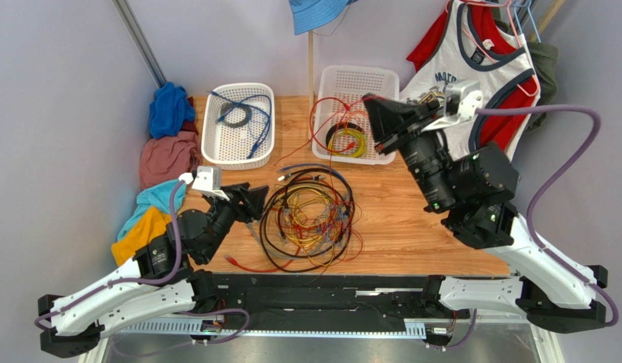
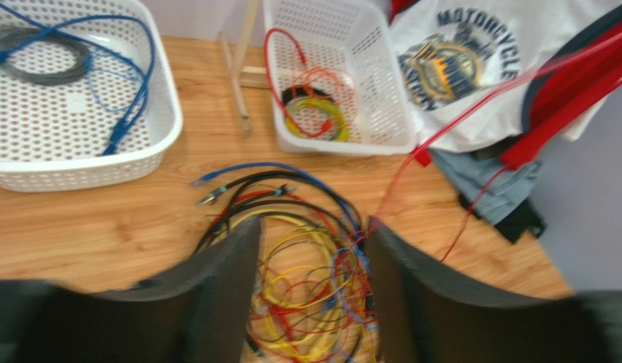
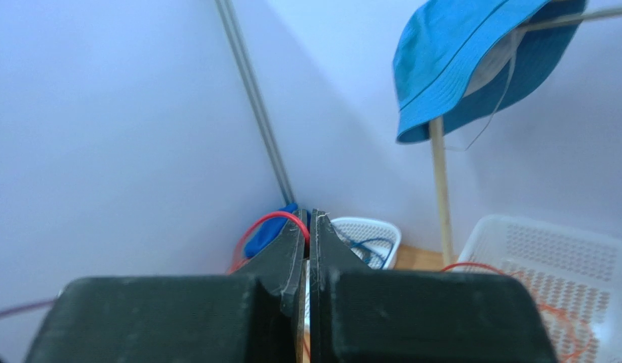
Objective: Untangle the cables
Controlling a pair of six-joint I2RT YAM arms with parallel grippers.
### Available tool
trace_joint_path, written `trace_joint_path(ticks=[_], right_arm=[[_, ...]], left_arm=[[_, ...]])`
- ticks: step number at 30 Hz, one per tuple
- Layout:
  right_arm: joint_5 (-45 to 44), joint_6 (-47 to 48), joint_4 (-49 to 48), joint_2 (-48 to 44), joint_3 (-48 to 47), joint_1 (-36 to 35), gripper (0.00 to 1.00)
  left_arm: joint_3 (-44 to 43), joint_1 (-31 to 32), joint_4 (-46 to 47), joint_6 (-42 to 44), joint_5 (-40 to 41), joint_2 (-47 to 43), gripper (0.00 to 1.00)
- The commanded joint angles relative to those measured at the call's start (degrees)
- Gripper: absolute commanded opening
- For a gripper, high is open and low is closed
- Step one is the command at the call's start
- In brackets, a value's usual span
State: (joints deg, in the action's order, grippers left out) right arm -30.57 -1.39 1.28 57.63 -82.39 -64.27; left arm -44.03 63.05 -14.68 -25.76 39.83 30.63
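Observation:
The cables point(image 1: 310, 215) lie in a round tangle of black, yellow, red, orange and blue loops in the middle of the wooden table. My left gripper point(image 1: 259, 215) is held high at the tangle's left edge. It is open in the left wrist view point(image 2: 312, 234), with yellow and red loops point(image 2: 314, 295) showing between its fingers and nothing pinched. My right gripper point(image 1: 367, 100) is raised over the right basket. Its jaws are shut on a thin red cable point(image 3: 268, 221) that arches out at the fingertips point(image 3: 309, 227). A red cable point(image 2: 473, 113) runs taut from the tangle up to the right.
Left white basket point(image 1: 208, 121) holds a blue cable and a grey ring coil. Right white basket point(image 1: 359, 72) holds a yellow-green coil and red-orange wire. Clothes point(image 1: 166, 144) pile at the table's left; a jersey point(image 1: 481, 68) hangs right. A wooden pole point(image 1: 311, 68) carries a blue hat point(image 3: 473, 60).

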Motion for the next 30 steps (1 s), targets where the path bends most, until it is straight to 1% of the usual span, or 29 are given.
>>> trace_joint_path(ticks=[1,2,3,5,9,10,13,14,17,18,19,21,22,24,26,28,29,30], right_arm=[[-3.35,9.02,5.22,5.03,-11.81,0.55,0.0],[-3.53,9.82,5.83,5.74,-12.96,0.55,0.0],[-3.88,10.61,6.19,7.4,-14.1,0.72,0.0],[-4.06,12.02,6.98,8.9,-18.84,1.43,0.0],[-3.45,14.57,7.6,14.07,-28.16,2.39,0.0],[-3.45,15.27,7.69,15.14,-31.83,2.66,0.0],[-3.1,17.82,7.6,19.62,-37.73,3.62,0.0],[-2.66,18.35,7.25,20.59,-41.59,3.97,0.0],[-0.55,18.44,6.9,23.84,-48.19,4.42,0.0],[0.5,17.39,6.46,23.85,-48.48,4.42,0.0],[0.6,16.95,6.28,23.85,-48.48,4.5,0.0],[0.6,17.12,6.02,24.02,-48.39,4.5,0.0],[0.16,18.08,5.93,24.2,-48.04,4.68,0.0],[-0.63,18.35,5.84,24.2,-45.51,6.16,0.0],[-0.81,16.69,5.93,24.11,-43.3,8.18,0.0],[0.15,13.97,6.8,23.94,-40.06,12.57,0.0],[0.68,10.65,8.2,24.02,-39.26,14.24,0.0],[1.82,9.05,8.91,24.63,-38.73,17.83,0.0]], left_arm=[[2.28,-0.47,-1.84,-7.63,3.49,-1.45,0.82],[2.63,-0.47,-2.54,-8.42,3.84,-1.37,0.93],[2.81,-0.47,-4.12,-10.35,4.46,-0.84,0.98],[3.68,-0.47,-5.18,-11.85,5.78,-0.14,0.98],[5.88,-0.47,-4.93,-14.31,5.34,2.06,0.98],[6.32,-0.47,-4.31,-14.49,4.91,2.24,0.98],[8.34,-0.47,-2.2,-15.02,4.29,2.59,0.98],[9.3,-0.47,-1.76,-15.2,4.2,2.59,0.97],[11.76,-0.47,2.01,-14.24,2.8,2.15,0.98],[12.64,-0.47,6.37,-12.06,1.84,1.54,0.98],[13.61,-0.47,8.76,-11.16,0.0,1.1,0.98],[16.25,-0.47,13.68,-10.46,-0.98,0.49,0.98],[16.69,-0.47,14.32,-10.54,-1.68,0.57,0.97],[17.14,-0.47,14.07,-11.5,-2.3,1.35,0.97],[17.14,-0.47,12.23,-12.99,-2.48,2.06,0.96],[17.14,-0.47,7.66,-16.59,-2.13,3.11,0.95],[17.31,-0.47,4.6,-17.82,-2.13,3.29,0.95],[17.57,-0.47,3.26,-20.62,-2.74,3.47,0.95]])
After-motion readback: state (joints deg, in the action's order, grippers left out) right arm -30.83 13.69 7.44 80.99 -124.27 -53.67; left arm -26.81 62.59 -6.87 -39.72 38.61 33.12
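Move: The right hand, high up with a red cable pinched, has the right basket about 30 cm ahead, level sideways and some 46 cm below; the cable pile is about 6 cm ahead, 10 cm to its left and 49 cm down. From the left hand, the pile lies roughly 7 cm ahead, 9 cm right and 26 cm below, with the left basket about 29 cm ahead and 8 cm left, and the right basket 31 cm ahead and 22 cm right, both some 25 cm down. Upward first, the right hand raises the red cable it keeps pinched by about 15 cm above the pile, then reaches some 5 cm forward as it sinks a little, fingers tipping up and swinging clockwise. The left hand meanwhile sinks about 11 cm towards the cable pile, spreading its half-open fingers wide and tipping them down, and ends slightly farther right. ##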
